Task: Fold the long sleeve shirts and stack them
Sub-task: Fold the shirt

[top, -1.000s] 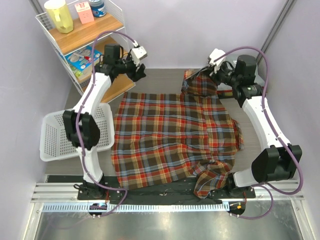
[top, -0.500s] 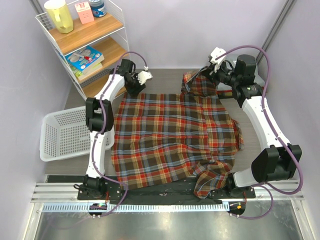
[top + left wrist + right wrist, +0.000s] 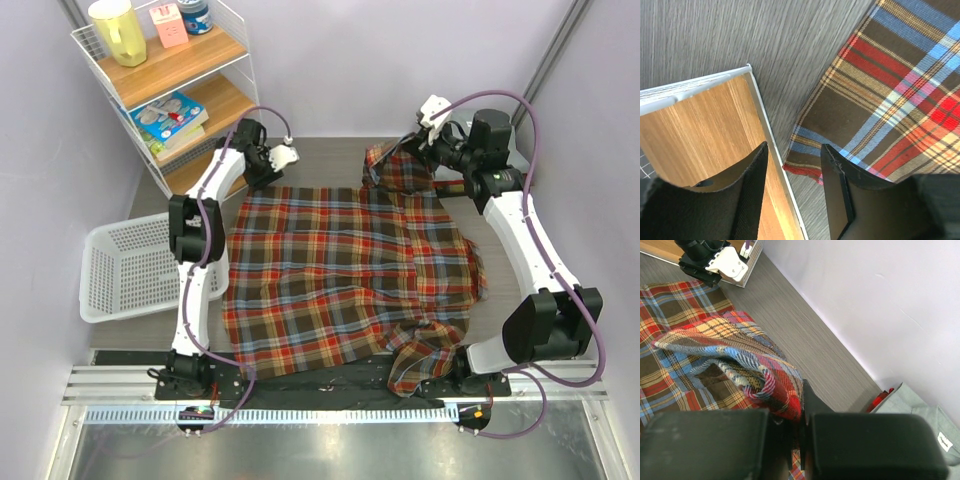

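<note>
The plaid flannel long sleeve shirt [image 3: 340, 270] lies spread flat across the table. My left gripper [image 3: 264, 175] hangs over its far left corner, beside the shelf's foot. In the left wrist view this gripper [image 3: 794, 150] is open, and the red-hemmed corner [image 3: 807, 167] lies on the table below the gap, ungripped. My right gripper [image 3: 412, 145] is shut on a raised fold of the same shirt [image 3: 765, 375] at the far right. A folded grey shirt [image 3: 920, 412] with a label lies by the wall, right of that gripper [image 3: 801, 400].
A white wire shelf [image 3: 165, 70] with wooden boards [image 3: 700, 120] stands at the far left, its bottom board touching distance from my left fingers. A white basket [image 3: 130, 270] sits left of the shirt. Something red [image 3: 881, 399] peeks from under the grey shirt. Walls close the back and sides.
My left arm has swung from beside the shelf down to the shirt's far left corner, and its jaws have narrowed. The right arm and its held fold have not moved.
</note>
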### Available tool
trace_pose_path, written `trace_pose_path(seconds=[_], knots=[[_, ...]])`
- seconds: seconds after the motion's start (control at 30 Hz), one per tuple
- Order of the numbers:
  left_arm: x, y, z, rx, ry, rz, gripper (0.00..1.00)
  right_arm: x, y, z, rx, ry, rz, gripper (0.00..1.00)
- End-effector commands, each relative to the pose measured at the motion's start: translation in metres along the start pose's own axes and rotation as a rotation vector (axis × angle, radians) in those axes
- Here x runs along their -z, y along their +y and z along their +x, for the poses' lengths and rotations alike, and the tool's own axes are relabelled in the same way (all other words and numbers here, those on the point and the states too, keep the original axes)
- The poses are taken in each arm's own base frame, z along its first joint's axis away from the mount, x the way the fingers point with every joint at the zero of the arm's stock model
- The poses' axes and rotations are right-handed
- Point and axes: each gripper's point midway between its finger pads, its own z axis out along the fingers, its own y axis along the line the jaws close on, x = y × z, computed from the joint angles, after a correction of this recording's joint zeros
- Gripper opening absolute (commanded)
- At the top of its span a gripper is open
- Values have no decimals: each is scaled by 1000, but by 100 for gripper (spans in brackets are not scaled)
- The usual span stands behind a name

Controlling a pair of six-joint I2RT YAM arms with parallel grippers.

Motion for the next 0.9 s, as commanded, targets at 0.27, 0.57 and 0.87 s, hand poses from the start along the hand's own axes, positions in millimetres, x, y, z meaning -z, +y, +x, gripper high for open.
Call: trace_pose_path(seconds=[0.27, 0.57, 0.87], knots=[[-22, 1, 26, -53, 74, 27, 40, 0, -4, -19, 31, -48, 3, 1], [1, 3, 7, -38, 11, 19, 3, 4, -11, -27, 27, -59, 25, 1], [54, 3, -19, -36, -96, -30, 0, 23, -23, -53, 40, -97, 72, 1]])
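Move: Almost straight below the left hand, about 3 cm down, lies the far left corner of the plaid shirt, just 1 cm or so to the hand's left. The shelf's bottom board reaches close beside it, its middle roughly 8 cm left and 3 cm ahead of the hand; the white basket sits about 20 cm back and 20 cm left. From the right hand the same corner is some 34 cm left, 13 cm ahead and 30 cm below. Sinking about 3 cm onto the shirt's far left corner beside the shelf board, the left hand shuts its half-open fingers on the corner, pinching the cloth. Then the hand draws back some 2 cm towards its base and starts to rise, about 1 cm. High over the far right part, the right hand keeps its shut grip on the raised cloth. ##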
